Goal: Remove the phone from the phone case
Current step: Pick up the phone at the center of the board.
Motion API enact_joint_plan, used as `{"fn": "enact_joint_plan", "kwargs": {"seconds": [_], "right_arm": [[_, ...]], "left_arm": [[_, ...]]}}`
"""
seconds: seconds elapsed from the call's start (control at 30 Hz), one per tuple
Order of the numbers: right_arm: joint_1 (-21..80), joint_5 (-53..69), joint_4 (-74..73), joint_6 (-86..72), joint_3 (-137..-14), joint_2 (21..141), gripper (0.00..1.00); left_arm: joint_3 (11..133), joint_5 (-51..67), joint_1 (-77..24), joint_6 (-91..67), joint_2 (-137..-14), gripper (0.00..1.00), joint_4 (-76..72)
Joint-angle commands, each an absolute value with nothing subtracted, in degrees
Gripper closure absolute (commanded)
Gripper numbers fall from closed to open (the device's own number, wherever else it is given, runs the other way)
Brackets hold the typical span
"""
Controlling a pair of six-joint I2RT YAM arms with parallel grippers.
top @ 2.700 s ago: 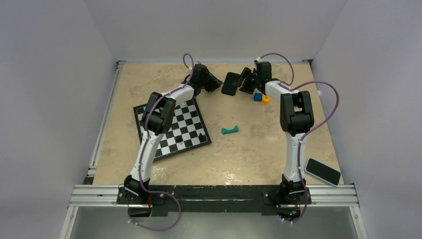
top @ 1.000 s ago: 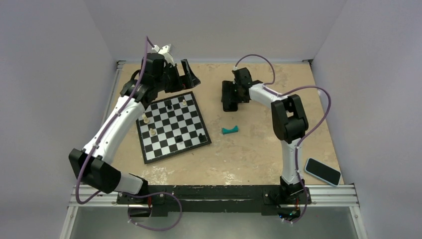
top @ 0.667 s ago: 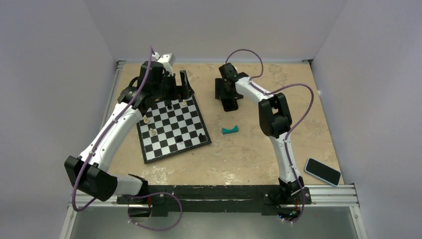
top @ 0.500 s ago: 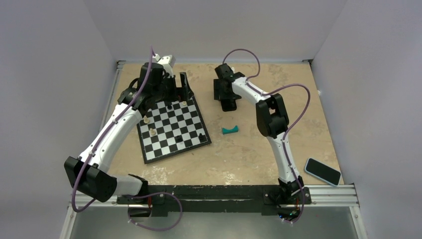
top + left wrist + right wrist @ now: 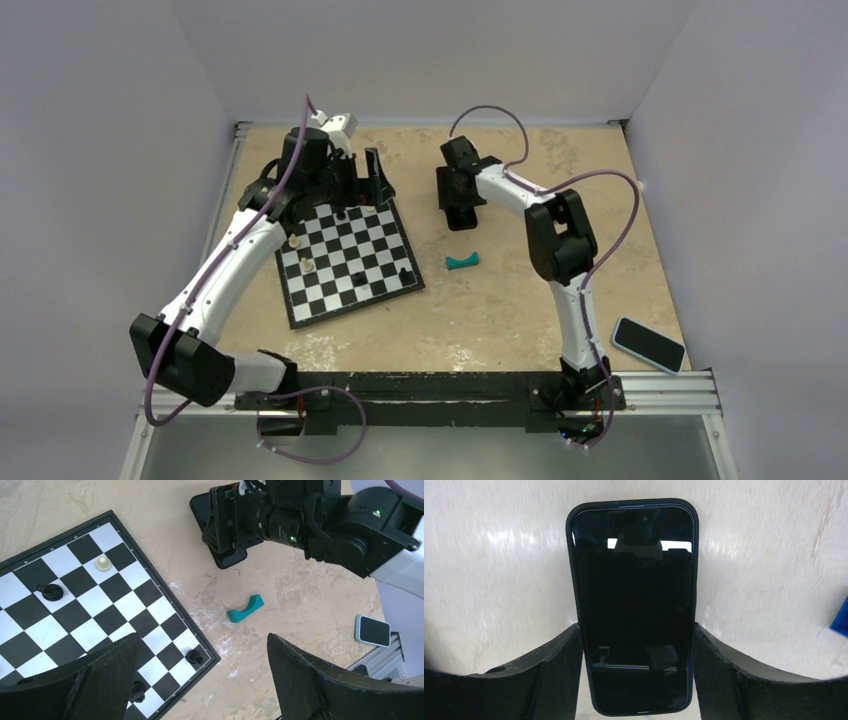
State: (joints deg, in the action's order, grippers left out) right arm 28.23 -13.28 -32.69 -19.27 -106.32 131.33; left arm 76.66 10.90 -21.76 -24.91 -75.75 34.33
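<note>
A glossy black slab (image 5: pixel 634 605) lies screen up on the table at the back middle. A thin dark shell rims it, which I take for the phone case (image 5: pixel 570 580); a small front camera hole shows near its top edge. My right gripper (image 5: pixel 637 630) points straight down over it, fingers pressed against both long sides. From above, the right gripper (image 5: pixel 460 192) covers most of the slab (image 5: pixel 461 222). The light-blue-rimmed phone (image 5: pixel 648 345) lies alone by the near right rail, also seen as the phone (image 5: pixel 372 630). My left gripper (image 5: pixel 203 640) hangs open and empty above the chessboard's far corner.
A chessboard (image 5: pixel 345 250) with a few pieces lies left of centre. A teal curved piece (image 5: pixel 462 262) sits just in front of the slab. A blue block (image 5: pixel 841 615) shows at the right edge of the right wrist view. Walls close the table's back and sides.
The right gripper, which held the black slab up at the back, now has it flat on the table and has opened its jaws a little, fingers on its sides. The left arm has pulled back over the chessboard.
</note>
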Motion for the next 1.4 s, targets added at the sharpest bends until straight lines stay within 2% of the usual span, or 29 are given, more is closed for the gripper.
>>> {"fn": "enact_joint_plan", "kwargs": {"seconds": [0.0,0.27,0.43,0.57,0.77,1.07,1.37], "right_arm": [[28.2,-11.7,-22.8,-17.4,-95.2,121.7,1.00],[26.9,-11.3,1.2,-21.6,-74.4,104.6,1.00],[26.8,-9.3,16.6,-25.8,-61.9,96.2,1.00],[26.8,-2.7,24.7,-27.7,-54.3,90.8,1.00],[29.2,7.4,34.1,-34.7,-44.4,85.1,1.00],[36.0,6.9,35.7,-38.2,-44.4,82.7,1.00],[41.3,2.9,35.0,-37.7,-47.4,82.4,1.00]], "left_arm": [[76.4,14.3,-21.4,-26.1,-76.9,0.01,31.2],[74.2,18.6,-20.8,-28.4,-78.4,0.01,27.0],[72.3,25.8,-20.1,-32.0,-81.0,0.04,21.5],[70.4,31.4,-20.1,-35.8,-82.8,0.09,16.5],[68.3,35.5,-20.1,-41.4,-85.8,0.21,11.1],[68.2,34.8,-20.1,-41.8,-88.1,0.32,11.1],[69.2,33.3,-20.2,-40.4,-88.9,0.49,13.7]]}}
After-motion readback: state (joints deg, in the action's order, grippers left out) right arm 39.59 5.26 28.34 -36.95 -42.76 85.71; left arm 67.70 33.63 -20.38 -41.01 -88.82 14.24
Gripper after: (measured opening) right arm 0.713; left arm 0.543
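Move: The right hand already grips the cased phone by its long sides; the left hand, where it is taken, lies about 15 cm back, 22 cm left and 23 cm up. The blue block is some 15 cm to the phone's right and 2 cm farther out, the teal block about 14 cm straight back. From the left hand, the phone lies roughly 15 cm ahead, 22 cm right and 25 cm down; the chessboard's middle is almost underneath, 27 cm down. Right hand carries the phone back 17 cm, up and left, rolling; left hand lowers rightward towards it, half-closing. ##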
